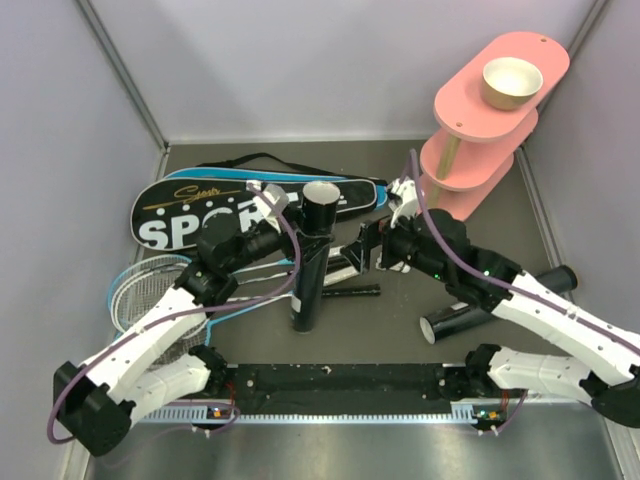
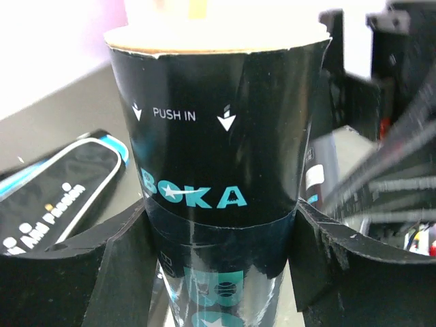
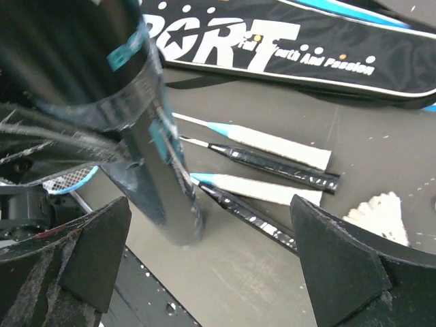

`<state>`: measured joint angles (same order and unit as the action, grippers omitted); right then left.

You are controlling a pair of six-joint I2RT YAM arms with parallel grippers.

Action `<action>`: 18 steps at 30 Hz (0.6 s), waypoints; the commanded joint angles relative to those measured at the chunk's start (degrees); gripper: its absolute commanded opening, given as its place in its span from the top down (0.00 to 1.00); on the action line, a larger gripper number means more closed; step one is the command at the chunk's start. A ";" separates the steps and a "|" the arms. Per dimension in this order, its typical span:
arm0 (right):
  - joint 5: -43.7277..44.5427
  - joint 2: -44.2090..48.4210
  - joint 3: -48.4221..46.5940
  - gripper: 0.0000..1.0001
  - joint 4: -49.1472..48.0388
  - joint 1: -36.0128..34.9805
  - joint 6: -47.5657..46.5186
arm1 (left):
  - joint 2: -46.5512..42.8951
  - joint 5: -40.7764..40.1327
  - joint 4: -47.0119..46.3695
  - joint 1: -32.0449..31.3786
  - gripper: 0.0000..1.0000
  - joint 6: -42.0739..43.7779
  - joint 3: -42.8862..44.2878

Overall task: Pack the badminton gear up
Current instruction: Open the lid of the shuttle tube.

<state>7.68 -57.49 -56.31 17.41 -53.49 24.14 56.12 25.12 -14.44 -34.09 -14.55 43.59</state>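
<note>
A black tube (image 1: 308, 270) lettered BOKA (image 2: 218, 136) stands upright mid-table. My left gripper (image 1: 298, 222) (image 2: 223, 219) is shut on it near the top, with a finger pressed against each side. My right gripper (image 1: 363, 246) (image 3: 211, 235) hangs open just right of the tube (image 3: 146, 136) and holds nothing. A second black tube (image 1: 490, 303) lies on its side at the right. Rackets (image 1: 150, 285) lie at the left, and their white-wrapped handles (image 3: 272, 142) reach past the upright tube. The black SPORT bag (image 1: 220, 205) (image 3: 306, 54) (image 2: 61, 197) lies behind. A white shuttlecock (image 3: 380, 212) rests by my right finger.
A pink three-tier stand (image 1: 480, 120) with a tan bowl (image 1: 512, 82) on its top tier fills the back right corner. Grey walls close in the table at the back and sides. A black rail (image 1: 340, 378) runs along the near edge between the arm bases.
</note>
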 commanded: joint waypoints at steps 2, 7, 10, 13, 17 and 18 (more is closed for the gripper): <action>-13.40 1.33 -3.64 0.02 6.08 3.66 -6.29 | -6.28 6.33 -2.95 -0.10 0.70 11.42 -4.38; -21.91 4.40 8.23 0.01 -13.08 3.66 -8.85 | -6.29 11.87 -16.29 -0.10 0.71 -0.37 -7.11; -24.82 4.41 12.45 0.01 -24.48 1.92 -10.16 | -5.85 8.21 -21.93 -0.10 0.71 -10.21 -9.05; -19.13 2.31 13.51 0.01 -29.78 -0.11 -12.19 | -4.62 6.43 -27.29 -0.10 0.71 -19.10 -10.10; -16.91 -0.85 12.02 0.01 -34.96 -1.34 -11.75 | -3.04 7.04 -35.21 -0.19 0.71 -26.57 -11.60; -17.09 -1.30 12.10 0.01 -36.38 -1.35 -10.97 | -2.51 6.96 -36.70 -0.19 0.71 -27.20 -11.60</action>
<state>-11.00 -56.73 -42.02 -5.52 -53.58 13.91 52.88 32.23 -36.91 -34.20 -31.48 32.08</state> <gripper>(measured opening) 0.987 0.699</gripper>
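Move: The shuttle tube stands nearly upright in the left hand, gripped high up by the lid's lower edge, so its middle hangs about 10 cm below that hand. From the open right hand the tube's middle lies roughly 8 cm to the left, 2 cm back and 8 cm down. Some 27 cm below the right hand, the racket handles lie about 10 cm ahead and 3 cm left, and a shuttlecock about 15 cm ahead and 10 cm right. The tube is kept in the left hand's grip and drawn back about 4 cm, its wrist rolling some 15 degrees so the lower end swings right. Meanwhile the right hand, fingers still wide open, rises briefly, then dips some 5 cm going back and left, turning about 20 degrees counter-clockwise to bring its fingers towards the body below the left grip, and ends rising a little. ##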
